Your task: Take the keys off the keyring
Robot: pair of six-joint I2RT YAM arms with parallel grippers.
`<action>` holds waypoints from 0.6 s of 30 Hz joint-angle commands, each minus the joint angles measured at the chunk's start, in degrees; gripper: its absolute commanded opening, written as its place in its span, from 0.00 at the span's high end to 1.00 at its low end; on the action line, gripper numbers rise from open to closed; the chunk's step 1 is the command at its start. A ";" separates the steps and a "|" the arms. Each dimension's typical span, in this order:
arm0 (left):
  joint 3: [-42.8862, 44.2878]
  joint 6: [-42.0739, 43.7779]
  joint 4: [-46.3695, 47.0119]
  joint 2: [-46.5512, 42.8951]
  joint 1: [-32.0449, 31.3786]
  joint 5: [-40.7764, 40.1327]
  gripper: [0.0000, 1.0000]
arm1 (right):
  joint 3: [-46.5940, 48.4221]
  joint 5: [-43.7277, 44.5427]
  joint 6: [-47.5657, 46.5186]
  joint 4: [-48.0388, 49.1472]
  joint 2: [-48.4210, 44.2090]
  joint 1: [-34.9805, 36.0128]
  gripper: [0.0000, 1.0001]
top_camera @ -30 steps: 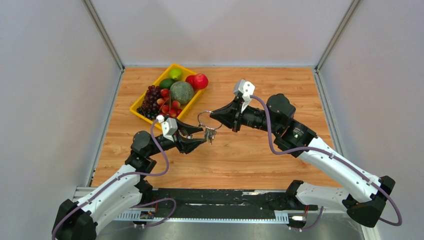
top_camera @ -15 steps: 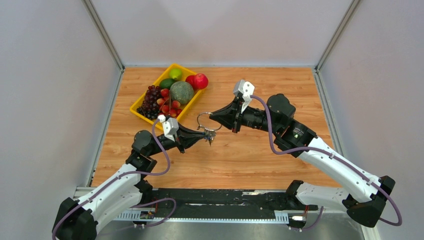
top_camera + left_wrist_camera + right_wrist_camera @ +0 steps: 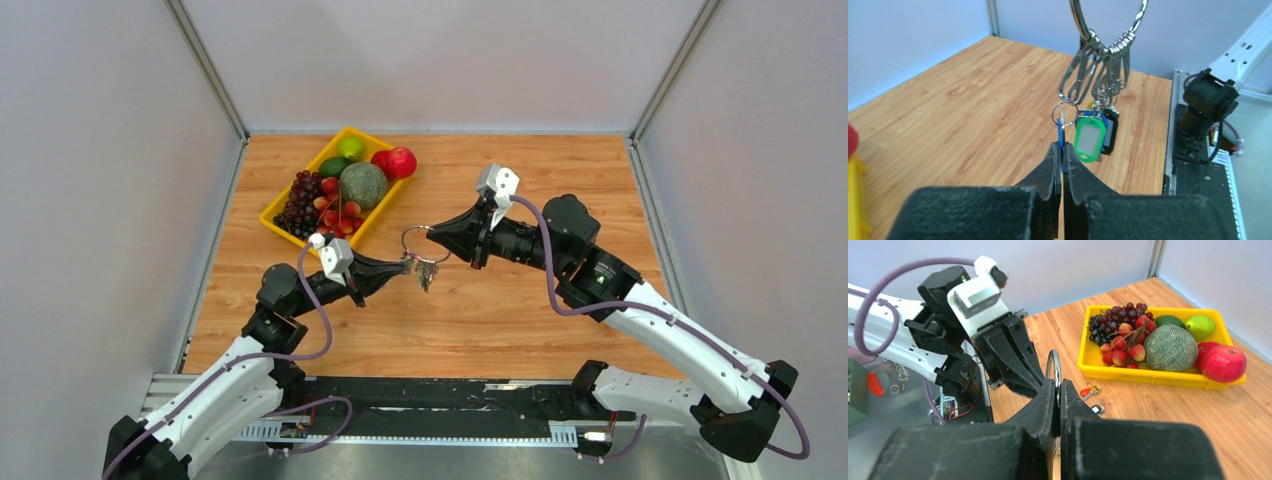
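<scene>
The keyring [image 3: 422, 239] hangs in the air between both arms above the table's middle. My right gripper [image 3: 436, 236] is shut on its rim; in the right wrist view the ring [image 3: 1053, 364] stands edge-on between the fingers [image 3: 1045, 400]. The keys [image 3: 426, 272] dangle below it on silver clips [image 3: 1083, 80]. My left gripper [image 3: 1062, 150] is shut on a blue tag [image 3: 1060, 134] seen edge-on. Just to its right hang a green tag [image 3: 1089, 138] and a dark tag [image 3: 1112, 131]. The ring's wire [image 3: 1080, 22] runs out of the top of the left wrist view.
A yellow tray [image 3: 1148, 376] of grapes, melon, lime and apples sits at the back left. Two tagged keys, one red [image 3: 1088, 391] and one dark [image 3: 1097, 409], hang from the ring above the wood. Grey walls close in the table on three sides.
The left gripper's jaws came together onto the blue tag. The right gripper and the ring drifted slightly to the right.
</scene>
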 commanded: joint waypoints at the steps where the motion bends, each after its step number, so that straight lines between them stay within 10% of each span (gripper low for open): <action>1: 2.79 4.05 -5.73 -2.67 -0.49 -5.07 1.00 | -2.62 4.13 1.87 2.89 -2.45 0.08 1.00; 18: 22.35 5.26 -44.43 2.16 -2.71 -21.75 1.00 | -22.96 16.04 9.65 18.63 -4.57 0.08 0.90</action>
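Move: The blue key tag is already pinched in the left fingers. The centre of the big keyring it hangs from is about 4 cm to that hand's right, 1 cm ahead and 8 cm higher. The green tag dangles some 5 cm to the left hand's right and 2 cm back, about 1 cm lower, with the black fob just past it. From the right hand, which grips the ring's rim, the blue tag is about 5 cm left, 1 cm back and 12 cm below. The keyring is carried down about 9 cm and some 3 cm forward by the right hand, which keeps its grip and also eases right, swinging its fingers forward. The blue tag stays pinched in the left fingers and is drawn about 2 cm each left, forward and down, those fingers dipping and swinging forward roughly 15 degrees. Sideways, the hands part by about 4 cm. ##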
